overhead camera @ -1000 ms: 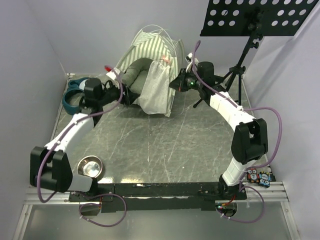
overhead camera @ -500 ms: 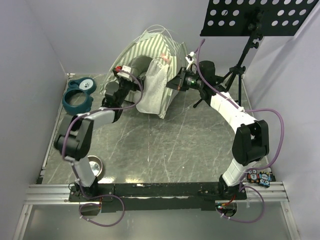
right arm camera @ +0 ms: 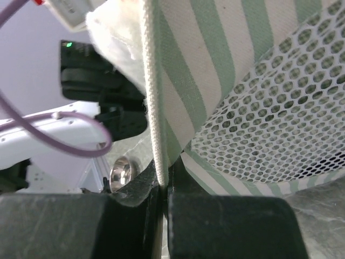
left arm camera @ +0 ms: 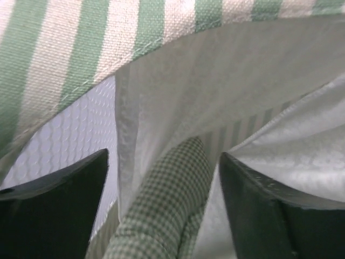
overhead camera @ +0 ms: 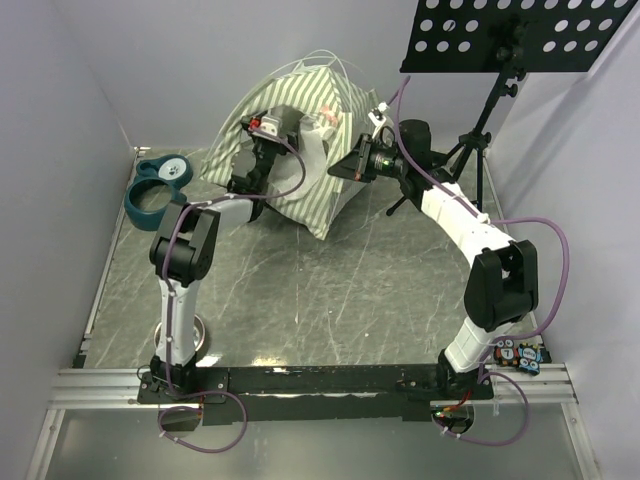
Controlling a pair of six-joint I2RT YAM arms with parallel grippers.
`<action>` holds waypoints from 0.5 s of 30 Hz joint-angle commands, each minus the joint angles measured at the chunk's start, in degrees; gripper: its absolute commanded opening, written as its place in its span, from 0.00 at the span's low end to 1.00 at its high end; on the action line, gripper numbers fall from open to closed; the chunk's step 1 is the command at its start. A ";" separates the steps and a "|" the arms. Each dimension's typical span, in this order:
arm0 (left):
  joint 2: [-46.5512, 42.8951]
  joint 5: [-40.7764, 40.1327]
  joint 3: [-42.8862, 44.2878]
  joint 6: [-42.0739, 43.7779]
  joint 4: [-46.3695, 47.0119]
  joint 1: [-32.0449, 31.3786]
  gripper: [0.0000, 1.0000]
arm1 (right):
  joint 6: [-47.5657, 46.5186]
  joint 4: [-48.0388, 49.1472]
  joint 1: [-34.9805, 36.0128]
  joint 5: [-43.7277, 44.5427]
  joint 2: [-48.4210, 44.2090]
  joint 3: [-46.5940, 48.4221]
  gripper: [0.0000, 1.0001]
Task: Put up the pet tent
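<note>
The pet tent (overhead camera: 312, 105), green-and-white striped, stands at the back of the table with thin white poles arching over its top. My left gripper (overhead camera: 262, 132) reaches into its front opening. In the left wrist view this gripper (left arm camera: 164, 157) is open, and a roll of green-checked cushion (left arm camera: 161, 210) lies between the dark fingers (left arm camera: 59, 199) with a gap on each side, under the tent's striped fabric (left arm camera: 161, 21). My right gripper (overhead camera: 356, 166) is shut on the tent's right edge. In the right wrist view the gripper (right arm camera: 164, 186) pinches a white corded hem (right arm camera: 153, 108) beside the mesh panel (right arm camera: 280, 124).
A teal bowl holder (overhead camera: 156, 188) sits at the left wall. A steel bowl (overhead camera: 190, 335) lies near the left arm's base and also shows as a steel bowl (right arm camera: 119, 170) in the right wrist view. A black music stand (overhead camera: 520, 35) on a tripod stands at the back right.
My left arm swung further into the tent's opening and its jaws opened wider. The tent's left side rose and spread. The right gripper stayed shut on the edge.
</note>
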 commanded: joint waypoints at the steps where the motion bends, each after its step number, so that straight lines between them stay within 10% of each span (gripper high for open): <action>1: 2.31 2.28 5.56 1.51 4.39 1.53 0.74 | 3.30 -3.68 -1.22 -4.44 -0.45 3.94 0.00; 8: -1.10 16.42 4.09 -1.03 0.44 2.41 0.01 | 2.07 -4.56 -2.18 -3.83 0.70 4.20 0.00; 15: -15.95 38.65 -3.13 -14.46 -15.71 3.20 0.01 | -1.18 -4.74 -2.36 1.00 1.05 4.64 0.00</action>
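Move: The sheer white flap inside the tent mouth has its nearest fold some 2 cm ahead and 2 cm right of the left hand point, level with it. The checked cushion bulges about 3 cm ahead, 1 cm left and 3 cm below that hand; the tent's front edge lies roughly 15 cm back and 12 cm right, at like height. From the right hand, already on that edge, the flap fold is about 16 cm ahead and 10 cm left. A fold of the sheer flap is caught as the left gripper, wide open inside the tent, shuts fully while easing about 1 cm forward and up; then the shut fingers draw back some 4 cm and 3 cm to the right towards the tent mouth, the wrist swinging about 20 degrees clockwise. The right hand keeps its pinch on the tent's front edge, drifting about 1 cm right. ##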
